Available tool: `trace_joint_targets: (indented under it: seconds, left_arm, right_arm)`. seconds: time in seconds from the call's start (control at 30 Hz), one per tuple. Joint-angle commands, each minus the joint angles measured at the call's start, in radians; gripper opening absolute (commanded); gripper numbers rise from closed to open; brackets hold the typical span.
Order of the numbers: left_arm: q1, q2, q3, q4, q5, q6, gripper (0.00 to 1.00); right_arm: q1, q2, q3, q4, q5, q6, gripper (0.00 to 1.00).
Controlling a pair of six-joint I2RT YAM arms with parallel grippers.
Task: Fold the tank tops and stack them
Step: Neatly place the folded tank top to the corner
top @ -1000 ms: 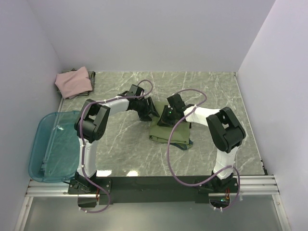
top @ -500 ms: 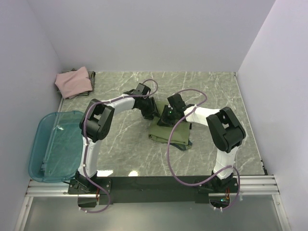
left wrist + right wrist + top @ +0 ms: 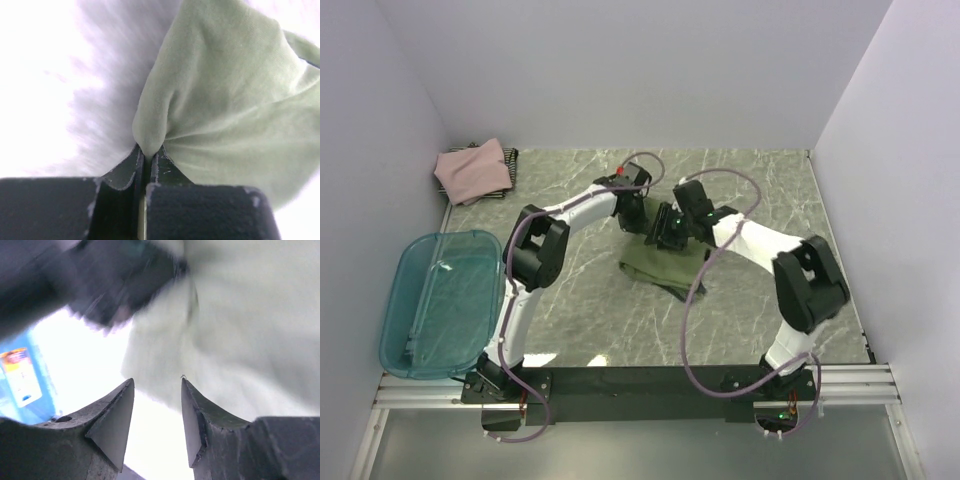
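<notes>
The olive-green tank top point(image 3: 663, 266) lies folded in the middle of the table. My left gripper point(image 3: 642, 218) is at its far edge and is shut on a pinch of the olive cloth point(image 3: 230, 100), which bunches into the closed jaws point(image 3: 148, 146). My right gripper point(image 3: 663, 232) hovers just beside it over the same edge. Its jaws point(image 3: 157, 381) stand open with nothing between them, and the olive cloth point(image 3: 240, 335) lies beyond the tips. The dusty-pink tank top point(image 3: 472, 169) rests folded in the far left corner on the dark striped one point(image 3: 511, 158).
A teal plastic bin point(image 3: 440, 300) sits at the table's left edge near the left arm's base. White walls close in the back and both sides. The left arm's dark gripper point(image 3: 115, 285) shows blurred right next to my right fingers.
The left gripper moved toward the back right and closed on the olive top's far edge. The right gripper opened and shifted back with it. The cloth's far edge is bunched.
</notes>
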Motion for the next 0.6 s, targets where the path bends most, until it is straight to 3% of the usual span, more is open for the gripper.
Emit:
trace_joint_targets:
  seconds: [0.0,0.23,0.57]
  left_arm:
    - [0.097,0.094,0.101,-0.170,-0.393,0.141,0.01]
    - [0.253,0.187,0.360,-0.263,-0.639,0.272,0.01]
    - [0.428,0.199,0.477,-0.096,-0.797,0.468,0.01]
  right_arm:
    - [0.001,-0.170,0.073,-0.087,0.042,-0.066,0.50]
    - [0.003,-0.321,0.004,-0.106,0.032,-0.092,0.50]
    - [0.014,-0.307,0.021,-0.132,0.002,-0.151,0.50]
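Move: The stack in the far-left corner, a pink top over a striped one, lies about 53 cm to the left hand's left, 16 cm ahead and roughly level with it. The green tank top, already pinched in that hand, has its middle some 8 cm right and 6 cm back. The blue bin sits about 49 cm left and 20 cm back. From the right hand, the stack is some 60 cm left, 24 cm ahead and 7 cm lower. Keeping its pinch on the folded green tank top, the left hand sweeps it fast some 32 cm left and 15 cm forward towards the corner stack, rising slightly late on while the wrist rolls its fingers from slanting right to slanting left and turns counter-clockwise. The half-open right hand, already clear of the cloth, climbs about 12 cm, then eases down slightly. ##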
